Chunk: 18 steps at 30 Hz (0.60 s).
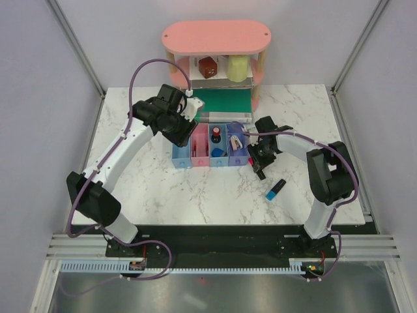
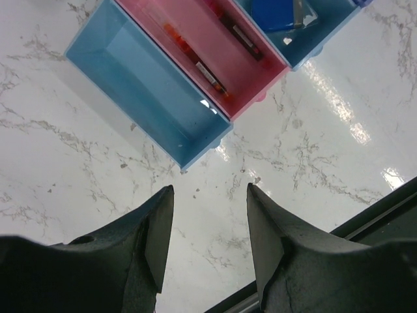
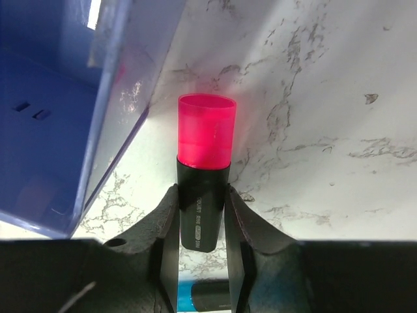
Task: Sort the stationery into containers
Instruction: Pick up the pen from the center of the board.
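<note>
The containers (image 1: 210,147) are a row of four joined bins mid-table. My right gripper (image 3: 202,189) is shut on the black body of the pink-ended highlighter (image 3: 205,137), just right of the purple-blue bin (image 3: 58,130), over the marble. The blue-ended highlighter (image 1: 275,189) lies on the table near the right arm, and also shows below my fingers (image 3: 202,297). My left gripper (image 2: 210,189) hangs open and empty near the light blue bin (image 2: 140,85). A thin red pen (image 2: 195,59) lies in the pink bin (image 2: 260,72). The blue bin (image 1: 218,145) holds a red-black round piece (image 1: 215,135) and a blue piece (image 1: 217,153).
A pink two-tier shelf (image 1: 216,36) stands at the back with a brown object (image 1: 208,67) and a yellow one (image 1: 238,67). A flat green book (image 1: 225,101) lies in front of it, just behind the bins. A beige-white piece (image 1: 236,140) sits in the purple-blue bin.
</note>
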Each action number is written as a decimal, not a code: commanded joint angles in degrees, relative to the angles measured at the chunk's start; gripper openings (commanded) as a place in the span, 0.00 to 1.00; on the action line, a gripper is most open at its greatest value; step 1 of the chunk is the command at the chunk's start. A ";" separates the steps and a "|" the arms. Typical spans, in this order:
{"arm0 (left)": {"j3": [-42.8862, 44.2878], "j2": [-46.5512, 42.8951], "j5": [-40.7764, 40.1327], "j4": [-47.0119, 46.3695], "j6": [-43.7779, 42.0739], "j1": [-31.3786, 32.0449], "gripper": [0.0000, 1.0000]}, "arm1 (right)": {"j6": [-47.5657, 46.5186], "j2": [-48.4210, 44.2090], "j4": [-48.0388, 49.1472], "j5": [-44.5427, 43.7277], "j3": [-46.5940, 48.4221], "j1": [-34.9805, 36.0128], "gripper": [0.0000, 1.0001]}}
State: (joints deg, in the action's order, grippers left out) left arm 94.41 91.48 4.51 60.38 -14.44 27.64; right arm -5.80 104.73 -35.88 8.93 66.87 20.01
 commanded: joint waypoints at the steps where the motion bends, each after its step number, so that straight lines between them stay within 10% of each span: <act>1: -4.39 -1.48 -2.31 -3.42 -2.61 -3.19 0.56 | -1.84 0.83 2.92 -3.39 -2.27 -1.02 0.00; 18: -11.35 6.51 -6.18 -15.81 -2.35 -15.95 0.54 | -6.67 -12.61 -7.18 1.08 6.50 -4.10 0.00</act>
State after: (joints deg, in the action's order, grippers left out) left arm 83.44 95.20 -0.95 49.50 -15.14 11.60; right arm -10.33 96.95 -40.51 7.35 67.11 15.88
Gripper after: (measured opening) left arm 0.541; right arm 0.339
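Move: The right hand already has the pink-capped pen between its fingers, down at the table. The purple compartment's middle is roughly 8 cm to its left and 10 cm farther out, the pink compartment 25 cm left and 10 cm out; the blue-capped pen lies about 9 cm right and 9 cm back. From the left hand the pink-capped pen lies about 31 cm right, level fore and aft, some 20 cm below. Sideways first, then up: the right hand keeps its pinch on the pen's black barrel, slides about 3 cm right, away from the purple compartment's wall, and then lifts about 4 cm. The empty left hand swings some 11 cm left off the containers, sinking 7 cm and reaching 5 cm forward while turning roughly 20 degrees counter-clockwise, fingers still apart. ##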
